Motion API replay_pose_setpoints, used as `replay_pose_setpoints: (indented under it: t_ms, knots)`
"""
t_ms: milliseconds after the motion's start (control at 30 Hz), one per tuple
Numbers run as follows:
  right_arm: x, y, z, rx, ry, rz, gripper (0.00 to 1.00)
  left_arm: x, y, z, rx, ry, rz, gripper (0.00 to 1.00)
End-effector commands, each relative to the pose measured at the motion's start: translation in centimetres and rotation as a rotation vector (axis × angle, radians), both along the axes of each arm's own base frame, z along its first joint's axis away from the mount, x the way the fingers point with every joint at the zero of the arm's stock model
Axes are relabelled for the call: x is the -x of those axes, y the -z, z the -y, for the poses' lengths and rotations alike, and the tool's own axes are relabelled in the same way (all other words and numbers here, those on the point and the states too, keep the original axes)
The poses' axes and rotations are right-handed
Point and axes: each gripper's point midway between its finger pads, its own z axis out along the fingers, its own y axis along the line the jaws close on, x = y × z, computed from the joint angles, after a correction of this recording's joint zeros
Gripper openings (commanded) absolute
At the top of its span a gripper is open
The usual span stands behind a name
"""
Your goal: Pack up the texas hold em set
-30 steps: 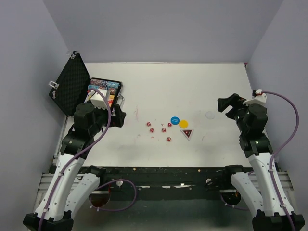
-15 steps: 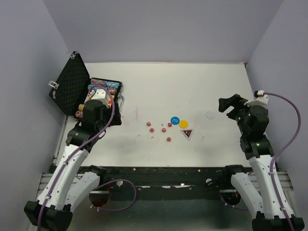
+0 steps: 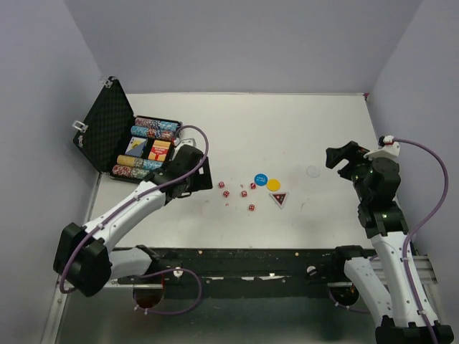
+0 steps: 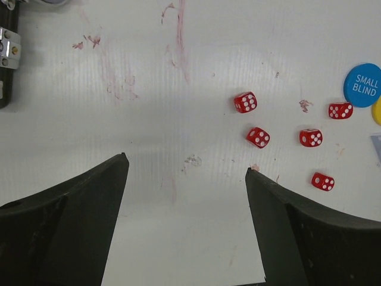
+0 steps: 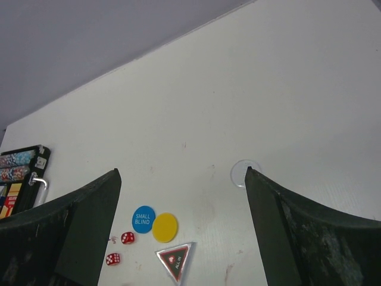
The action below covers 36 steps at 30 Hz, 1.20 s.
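The black case point(image 3: 122, 159) lies open at the far left, its foam lid point(image 3: 106, 131) raised and rows of multicoloured chips point(image 3: 154, 129) inside. Several red dice point(image 3: 244, 193) are scattered mid-table, and they also show in the left wrist view point(image 4: 258, 137). Beside them lie a blue disc point(image 3: 260, 179), a yellow disc point(image 3: 274, 184) and a dark triangular token point(image 3: 278, 198). A white disc point(image 3: 313, 171) lies apart to the right. My left gripper point(image 3: 206, 179) is open over bare table, just left of the dice point(image 4: 186, 164). My right gripper point(image 3: 338, 159) is open and empty, near the white disc point(image 5: 181, 171).
The table's left edge runs close behind the case lid. Purple walls close the back and both sides. A corner of the case point(image 4: 6, 53) shows at the left of the left wrist view. Reddish smudges point(image 4: 178, 36) mark the table surface.
My left arm has swung right from above the case to the table beside the dice, uncovering the chips. The right arm has barely moved.
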Motion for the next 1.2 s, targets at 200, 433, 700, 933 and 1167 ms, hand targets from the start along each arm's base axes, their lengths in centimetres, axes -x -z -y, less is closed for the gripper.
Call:
replay_pose_setpoints:
  t_ms: [200,433,700,933,1167]
  knots:
    - [0.7,-0.6,-0.4,-0.023,-0.02,0.013,0.93,-3.6,2.2,6.6,0.08,-0.041,-0.048,0.85]
    - [0.9,-0.7,-0.6,-0.029,-0.033,0.017,0.93,-4.8,4.6,8.4,0.022,-0.026,-0.099,0.78]
    - [0.7,-0.5,-0.7,-0.034,-0.038,0.014,0.93,-5.2,6.2,8.3,-0.039,-0.027,-0.128,0.64]
    - [0.6,-0.3,-0.8,-0.032,-0.041,0.009,0.93,-4.9,7.8,8.4,-0.049,-0.035,-0.17,0.59]
    - [0.5,-0.2,-0.9,-0.035,-0.044,0.008,0.93,-4.7,9.0,8.7,-0.051,-0.031,-0.196,0.53]
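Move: The left hand is open and empty. The leftmost red die lies about 6 cm ahead of it, 8 cm to its right and 11 cm below. A second die sits about 3 cm nearer the base and 2 cm right of that one, a third die 3 cm back and 8 cm right of it, and the small blind button 2 cm farther out and 13 cm right of it. From the right hand the leftmost die is roughly 30 cm left, 3 cm ahead and 25 cm below. Bring the left gripper down and to the right, about 8 cm each way, reaching some 5 cm forward, until its fingertips straddle the leftmost red die. Tip the fingers about 10 degrees more steeply downward and narrow them from almost wide open to roughly half, without closing on the die; make the last couple of centimetres nearly straight down. ##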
